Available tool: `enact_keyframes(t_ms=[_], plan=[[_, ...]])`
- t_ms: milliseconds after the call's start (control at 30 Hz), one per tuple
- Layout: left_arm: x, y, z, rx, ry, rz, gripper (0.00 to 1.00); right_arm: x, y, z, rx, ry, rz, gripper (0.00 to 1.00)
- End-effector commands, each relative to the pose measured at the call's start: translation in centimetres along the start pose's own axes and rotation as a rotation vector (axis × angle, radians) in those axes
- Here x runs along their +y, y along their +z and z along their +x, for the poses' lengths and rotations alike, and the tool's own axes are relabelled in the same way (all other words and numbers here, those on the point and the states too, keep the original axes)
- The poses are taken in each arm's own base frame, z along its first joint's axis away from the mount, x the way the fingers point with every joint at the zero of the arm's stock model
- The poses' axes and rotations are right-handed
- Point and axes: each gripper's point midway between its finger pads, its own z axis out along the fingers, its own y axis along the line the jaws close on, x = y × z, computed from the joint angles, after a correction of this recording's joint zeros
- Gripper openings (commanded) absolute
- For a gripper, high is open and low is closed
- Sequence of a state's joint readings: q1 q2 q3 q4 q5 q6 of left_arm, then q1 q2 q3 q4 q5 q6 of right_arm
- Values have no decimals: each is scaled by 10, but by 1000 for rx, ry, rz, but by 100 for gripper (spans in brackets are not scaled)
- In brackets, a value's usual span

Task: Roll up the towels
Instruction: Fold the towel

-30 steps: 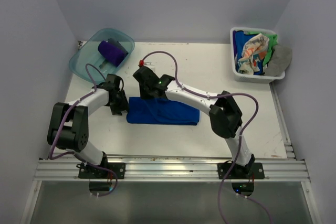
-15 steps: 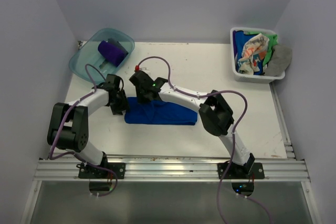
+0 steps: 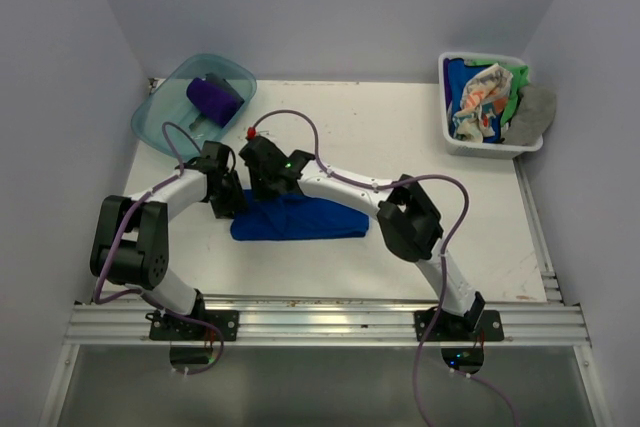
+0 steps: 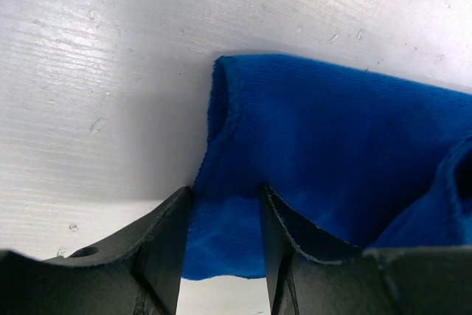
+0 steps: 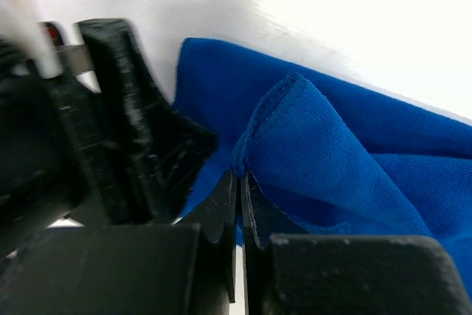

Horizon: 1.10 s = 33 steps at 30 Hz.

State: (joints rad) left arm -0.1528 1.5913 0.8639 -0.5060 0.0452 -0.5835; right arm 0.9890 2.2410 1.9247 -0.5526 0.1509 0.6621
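Note:
A royal blue towel [image 3: 300, 219] lies folded into a long band on the white table [image 3: 420, 137] between the arms. My left gripper [image 3: 226, 199] is at its left end; in the left wrist view the thick blue fold [image 4: 332, 153] fills the gap between the half-spread fingers of the left gripper [image 4: 225, 193]. My right gripper [image 3: 262, 187] is beside it, over the same end. It is shut on a raised hem of the towel [image 5: 354, 153], pinched at the tips of the right gripper [image 5: 241, 175]. A rolled purple towel [image 3: 214, 99] lies in the teal tub [image 3: 160, 117].
A white basket [image 3: 492, 144] at the back right holds several crumpled towels [image 3: 485, 97], among them cream, green, blue and grey. Grey walls close in the table on three sides. The left gripper's black body [image 5: 125, 130] sits close beside the right fingers.
My right arm has reached further left with the pinched hem, and the blue towel's band has shifted left and stayed about the same length. The left gripper has stayed at the towel's left end.

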Motion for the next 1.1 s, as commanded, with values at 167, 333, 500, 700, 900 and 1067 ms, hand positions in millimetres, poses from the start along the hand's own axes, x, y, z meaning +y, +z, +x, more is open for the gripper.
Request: enact_keyframes(t_ms=[167, 333, 500, 700, 900, 1067], plan=[[15, 25, 27, 92, -18, -47, 45, 35, -10, -14, -39, -16, -97, 0], [15, 24, 26, 88, -19, -52, 44, 40, -9, -14, -35, -22, -112, 0], [20, 16, 19, 60, -24, -85, 44, 44, -3, -6, -11, -31, -119, 0], [25, 7, 10, 30, -36, -108, 45, 43, -1, 2, 12, -35, -134, 33], [20, -14, -6, -27, -47, -106, 45, 14, -35, -34, -84, -9, -107, 55], [18, -45, -30, -127, -56, -112, 48, -44, -78, -68, -192, 86, -66, 54]])
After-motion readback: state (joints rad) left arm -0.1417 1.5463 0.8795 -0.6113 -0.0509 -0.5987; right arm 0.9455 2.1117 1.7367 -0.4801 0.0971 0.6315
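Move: Ahead of and to the left of the shut right fingers, which pinch the folded-over towel flap, is nothing to aim at: the towel's left end lies some 7 cm to their left, 4 cm back and about 6 cm below. The towel's right end is roughly 25 cm to the right, 5 cm back, equally low. The left fingers straddle that left end, its edge about 1 cm to their left, level and just beneath; from there the pinched flap is 6 cm right, 4 cm ahead, 5 cm up. Carrying the pinched flap about 2 cm farther left, the right hand dips slightly, opens its fingers to about half and lets go over the towel, then swings some 5 cm back right, starting to rise at the very end. The left hand stays with half-open fingers pressed down on the towel's left end, then lifts off, drifting 2 cm left and a little back. ##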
